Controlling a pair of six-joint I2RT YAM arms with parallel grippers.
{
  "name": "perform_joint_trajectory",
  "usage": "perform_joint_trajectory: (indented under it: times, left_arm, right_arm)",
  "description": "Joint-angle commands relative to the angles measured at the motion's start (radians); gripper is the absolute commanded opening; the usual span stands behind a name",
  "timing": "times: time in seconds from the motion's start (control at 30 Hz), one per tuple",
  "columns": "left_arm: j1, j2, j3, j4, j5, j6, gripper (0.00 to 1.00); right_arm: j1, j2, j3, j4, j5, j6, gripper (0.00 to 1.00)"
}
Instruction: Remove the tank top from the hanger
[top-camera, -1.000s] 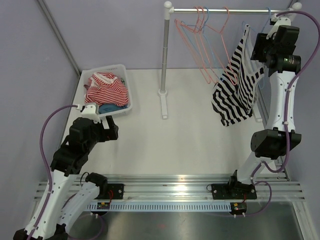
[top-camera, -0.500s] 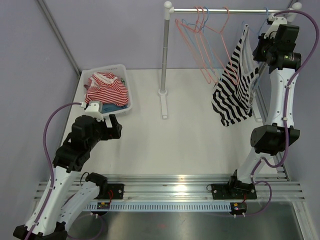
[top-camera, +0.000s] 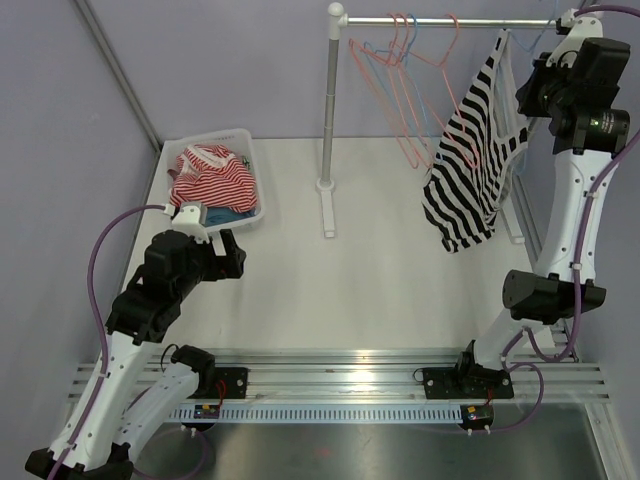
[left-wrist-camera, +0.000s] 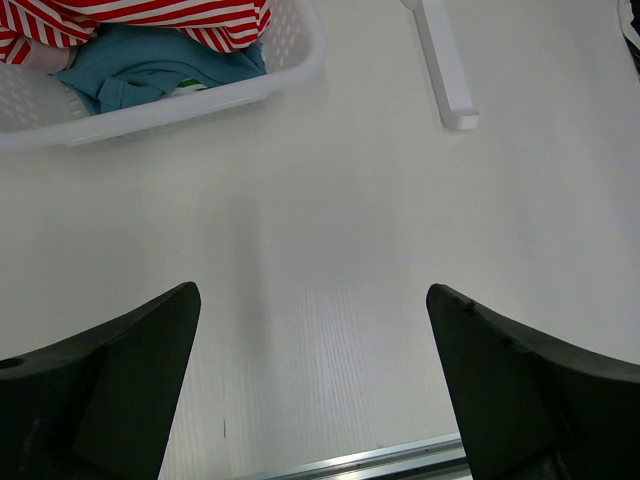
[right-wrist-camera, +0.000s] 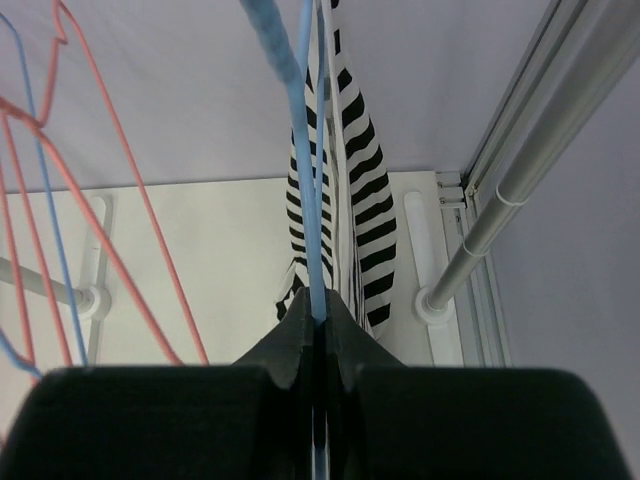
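The black-and-white striped tank top hangs from a thin blue hanger at the right end of the rail. In the right wrist view the tank top drops just beyond the fingertips. My right gripper is shut on the blue hanger wire, up by the rail in the top view. Low at the left, my left gripper is open over bare table, nothing between its fingers.
Several empty pink and blue hangers hang left of the tank top. The rack's pole stands mid-table on a white foot. A white basket holding red-striped and blue clothes sits at the left.
My right gripper has shut on the blue hanger wire and moved up and to the right, lifting the tank top a little. The left arm shifted slightly, then held still.
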Motion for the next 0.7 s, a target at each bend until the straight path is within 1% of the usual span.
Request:
perform_joint_trajectory:
  times: [0.0, 0.03, 0.1, 0.13, 0.17, 0.2, 0.23, 0.27, 0.3, 0.33, 0.4, 0.43, 0.53, 0.57, 0.67]
  left_arm:
    - [-0.006, -0.002, -0.002, 0.051, 0.011, -0.006, 0.99]
    - [-0.006, -0.001, 0.003, 0.048, 0.011, -0.004, 0.99]
    - [-0.006, 0.005, 0.009, 0.043, 0.007, -0.002, 0.99]
    - [-0.007, 0.006, 0.012, 0.042, 0.004, -0.002, 0.99]
    - [-0.007, 0.006, 0.014, 0.042, 0.004, -0.001, 0.99]
    - [-0.007, 0.004, 0.014, 0.042, 0.004, -0.002, 0.99]
    - [-0.007, 0.004, 0.015, 0.042, 0.004, -0.001, 0.99]
    - [-0.007, 0.005, 0.020, 0.042, 0.004, -0.001, 0.99]
    - [-0.007, 0.006, 0.020, 0.042, 0.005, -0.001, 0.99]
    - [-0.007, 0.007, 0.021, 0.042, 0.005, 0.002, 0.99]
    - [-0.007, 0.009, 0.021, 0.042, 0.010, -0.001, 0.99]
    - [-0.007, 0.009, 0.023, 0.042, 0.010, -0.001, 0.99]
    - [-0.009, 0.006, 0.020, 0.040, 0.014, 0.001, 0.99]
    - [-0.009, 0.006, 0.020, 0.040, 0.016, 0.001, 0.99]
    - [-0.014, 0.006, 0.024, 0.040, 0.017, -0.001, 0.99]
  right_arm:
    - [-0.004, -0.101, 0.026, -0.047, -0.020, 0.040, 0.02]
    - [-0.004, -0.116, -0.012, -0.067, -0.020, 0.051, 0.00]
    - [-0.004, -0.183, -0.081, -0.112, -0.038, 0.074, 0.00]
    - [-0.004, -0.249, -0.177, -0.118, -0.044, 0.101, 0.00]
    - [-0.004, -0.285, -0.230, -0.113, -0.049, 0.101, 0.00]
    - [-0.004, -0.326, -0.350, -0.101, -0.047, 0.112, 0.00]
    - [-0.004, -0.416, -0.412, -0.087, -0.041, 0.118, 0.00]
    - [-0.002, -0.459, -0.475, -0.051, -0.040, 0.126, 0.00]
    - [-0.002, -0.507, -0.591, -0.029, -0.036, 0.135, 0.00]
    - [0.001, -0.592, -0.642, -0.009, -0.029, 0.143, 0.00]
    - [0.030, -0.665, -0.757, 0.026, 0.000, 0.157, 0.00]
    - [0.041, -0.720, -0.782, 0.028, 0.005, 0.157, 0.00]
    - [0.061, -0.779, -0.828, -0.026, -0.001, 0.152, 0.00]
    - [0.061, -0.787, -0.833, -0.073, 0.000, 0.141, 0.00]
    - [0.067, -0.846, -0.880, -0.095, 0.013, 0.137, 0.00]
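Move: The right hand grips the blue hanger; the striped tank top hangs on it, some 6 cm ahead, 2 cm left and 18 cm below. The open space it is taken to lies about 20 cm back, 6 cm left and 8 cm down. The empty hangers are about 20 cm left and 8 cm ahead, level with it. From the left hand, the tank top is about 28 cm ahead, 55 cm right, 3 cm above. The right hand, fingers still shut on the blue hanger, swings back about 20 cm from the rail, sinking 8 cm. ##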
